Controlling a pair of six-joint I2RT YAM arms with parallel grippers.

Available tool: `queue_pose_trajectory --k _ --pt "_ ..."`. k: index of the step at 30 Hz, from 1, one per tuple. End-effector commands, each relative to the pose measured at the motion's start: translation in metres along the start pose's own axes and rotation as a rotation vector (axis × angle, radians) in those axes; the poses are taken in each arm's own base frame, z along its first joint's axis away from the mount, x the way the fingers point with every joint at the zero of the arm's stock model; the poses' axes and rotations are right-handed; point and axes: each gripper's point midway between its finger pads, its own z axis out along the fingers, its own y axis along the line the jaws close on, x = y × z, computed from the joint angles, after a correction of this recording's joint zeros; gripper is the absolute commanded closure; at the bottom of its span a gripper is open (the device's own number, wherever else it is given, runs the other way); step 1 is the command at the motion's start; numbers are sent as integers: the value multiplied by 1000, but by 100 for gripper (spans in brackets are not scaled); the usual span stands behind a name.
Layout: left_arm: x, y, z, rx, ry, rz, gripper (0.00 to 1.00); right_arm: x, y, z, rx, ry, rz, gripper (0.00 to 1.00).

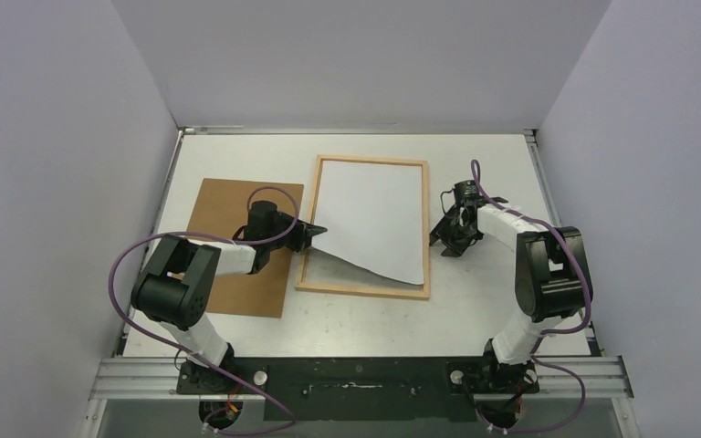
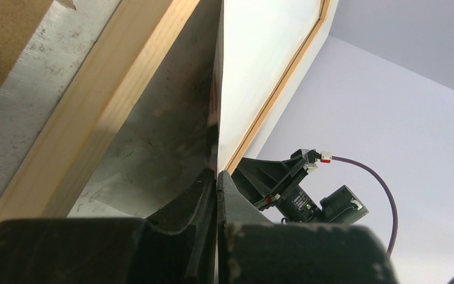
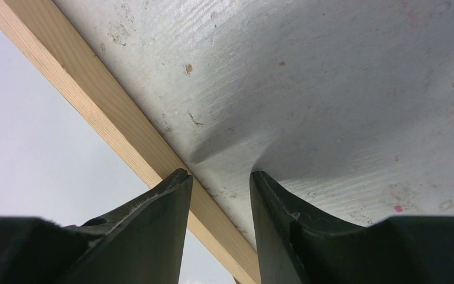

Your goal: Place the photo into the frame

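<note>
The photo point(image 1: 371, 219) lies white back up inside the light-wood frame point(image 1: 425, 228) in the middle of the table. Its near-left corner is raised off the frame. My left gripper point(image 1: 319, 232) is shut on that raised edge at the frame's left rail. In the left wrist view the fingers point(image 2: 217, 177) pinch the thin sheet point(image 2: 260, 59) above the rail point(image 2: 106, 106). My right gripper point(image 1: 445, 246) is open and empty, fingertips down on the table just right of the frame's right rail point(image 3: 94, 94). The printed side is hidden.
A flat brown backing board point(image 1: 228, 214) lies on the table left of the frame, under my left arm. The white table point(image 3: 331, 89) is walled in by grey panels at the back and both sides.
</note>
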Motion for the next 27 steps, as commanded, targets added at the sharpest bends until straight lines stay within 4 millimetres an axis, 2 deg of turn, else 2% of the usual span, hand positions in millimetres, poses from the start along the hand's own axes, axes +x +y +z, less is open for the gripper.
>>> queue_pose_trajectory --k 1,5,12,15,21,27 --pt "-7 -31 -1 78 -31 24 100 1 -12 7 41 -14 6 57" --pt "-7 -26 -1 64 -31 22 97 1 -12 6 43 -13 4 57" --pt "-6 -28 -11 22 -47 106 63 -1 -13 1 46 -23 -15 56" --pt "-6 -30 -18 -7 -55 144 54 -2 -14 -2 52 -32 -30 55" --pt "-12 -38 -36 -95 -112 236 41 -11 -17 -15 71 -74 -62 54" --pt "-15 -23 -48 -211 -120 270 33 -19 -17 -26 80 -106 -88 53"
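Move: My left fingers are shut on the photo's left edge towards its near corner, with the frame's middle about 9 cm to the right, 1 cm ahead and 5 cm below. The photo's middle is some 10 cm to the right and 3 cm ahead, about 4 cm down; the brown board's middle is 16 cm to the left and 4 cm back, 5 cm below. From my right hand the frame's middle is about 16 cm left, 4 cm ahead and 1 cm lower. I let the photo go: my left fingers open from shut to about two thirds as the hand eases down barely half a centimetre. Then I lift that hand about 4 cm and draw it 2 cm left, rolling its left side up some 15 degrees. Late on, my half-open right hand slides a little right and back, away from the frame's right bar. ##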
